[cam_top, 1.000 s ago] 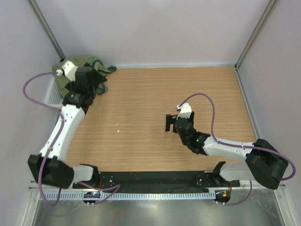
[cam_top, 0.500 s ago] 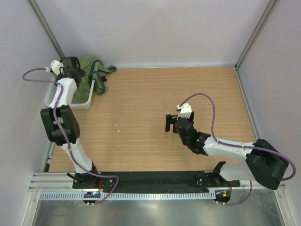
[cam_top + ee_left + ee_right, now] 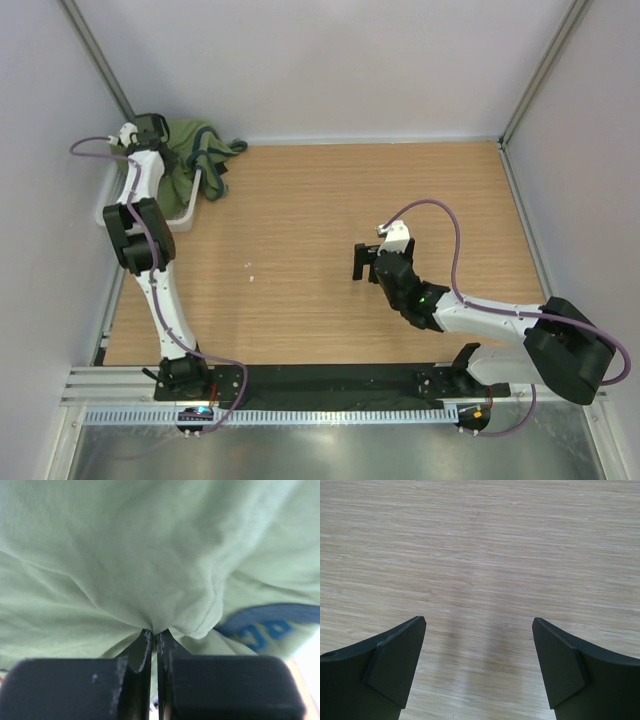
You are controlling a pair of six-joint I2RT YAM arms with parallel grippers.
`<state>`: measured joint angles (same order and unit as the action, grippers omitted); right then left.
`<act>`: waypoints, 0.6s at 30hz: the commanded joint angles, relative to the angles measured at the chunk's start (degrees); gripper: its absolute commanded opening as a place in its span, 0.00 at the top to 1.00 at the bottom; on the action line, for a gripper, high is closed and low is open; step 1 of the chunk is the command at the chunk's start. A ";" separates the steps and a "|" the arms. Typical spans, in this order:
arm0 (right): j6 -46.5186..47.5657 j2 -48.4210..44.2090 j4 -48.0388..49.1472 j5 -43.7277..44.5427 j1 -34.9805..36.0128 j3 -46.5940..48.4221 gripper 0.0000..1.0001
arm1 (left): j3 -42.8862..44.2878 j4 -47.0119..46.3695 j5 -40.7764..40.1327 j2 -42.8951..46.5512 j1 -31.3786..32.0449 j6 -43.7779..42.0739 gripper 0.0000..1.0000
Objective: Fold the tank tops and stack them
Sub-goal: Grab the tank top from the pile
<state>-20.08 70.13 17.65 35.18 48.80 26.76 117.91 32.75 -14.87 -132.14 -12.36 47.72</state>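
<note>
An olive green tank top [image 3: 196,143] with navy trim lies bunched in the far left corner, draped over the basket's edge. My left gripper [image 3: 150,126] is down on it there. In the left wrist view the gripper [image 3: 156,632] is shut, with a pinched fold of the pale green cloth [image 3: 125,555] between its tips. Blue lettering [image 3: 265,627] shows to the right of the fold. My right gripper [image 3: 361,262] hovers over the bare wood mid-table. It stands open [image 3: 479,622] with nothing between its fingers.
A white mesh basket [image 3: 186,208] sits against the left wall under the green top and my left arm. Metal frame posts and grey walls close in the far and side edges of the wooden table [image 3: 330,200].
My left arm has reached further into the far left corner and its gripper has closed on the green tank top. The right arm has not moved.
</note>
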 commanded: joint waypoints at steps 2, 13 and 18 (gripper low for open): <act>-0.49 -0.17 3.53 0.51 -0.28 1.10 0.05 | -1.08 -1.36 1.44 8.79 0.58 -1.58 1.00; -0.14 0.62 2.83 0.68 -0.46 1.71 0.05 | -18.75 -13.15 -0.15 34.73 3.56 2.79 1.00; -0.14 0.89 2.48 0.77 -0.45 1.97 0.05 | -27.82 -25.98 -12.10 51.43 15.57 3.17 1.00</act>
<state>-19.94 70.89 17.78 34.81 48.62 26.79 91.05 18.09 -20.21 -89.12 -4.25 49.82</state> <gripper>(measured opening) 0.948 0.011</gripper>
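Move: The green tank top is already pinched in the left fingers, its bulk some 3 cm back and 4 cm to the right, just below them. The white basket's middle lies about 7 cm back, 2 cm right and 5 cm lower; the dark-trimmed bunch over its rim is some 17 cm right, 2 cm back. From the idle right hand the tank top is roughly 24 cm ahead and 47 cm left. Keeping its pinch, the left hand lifts the tank top some 25 cm, drawing back 10 and right 8. ##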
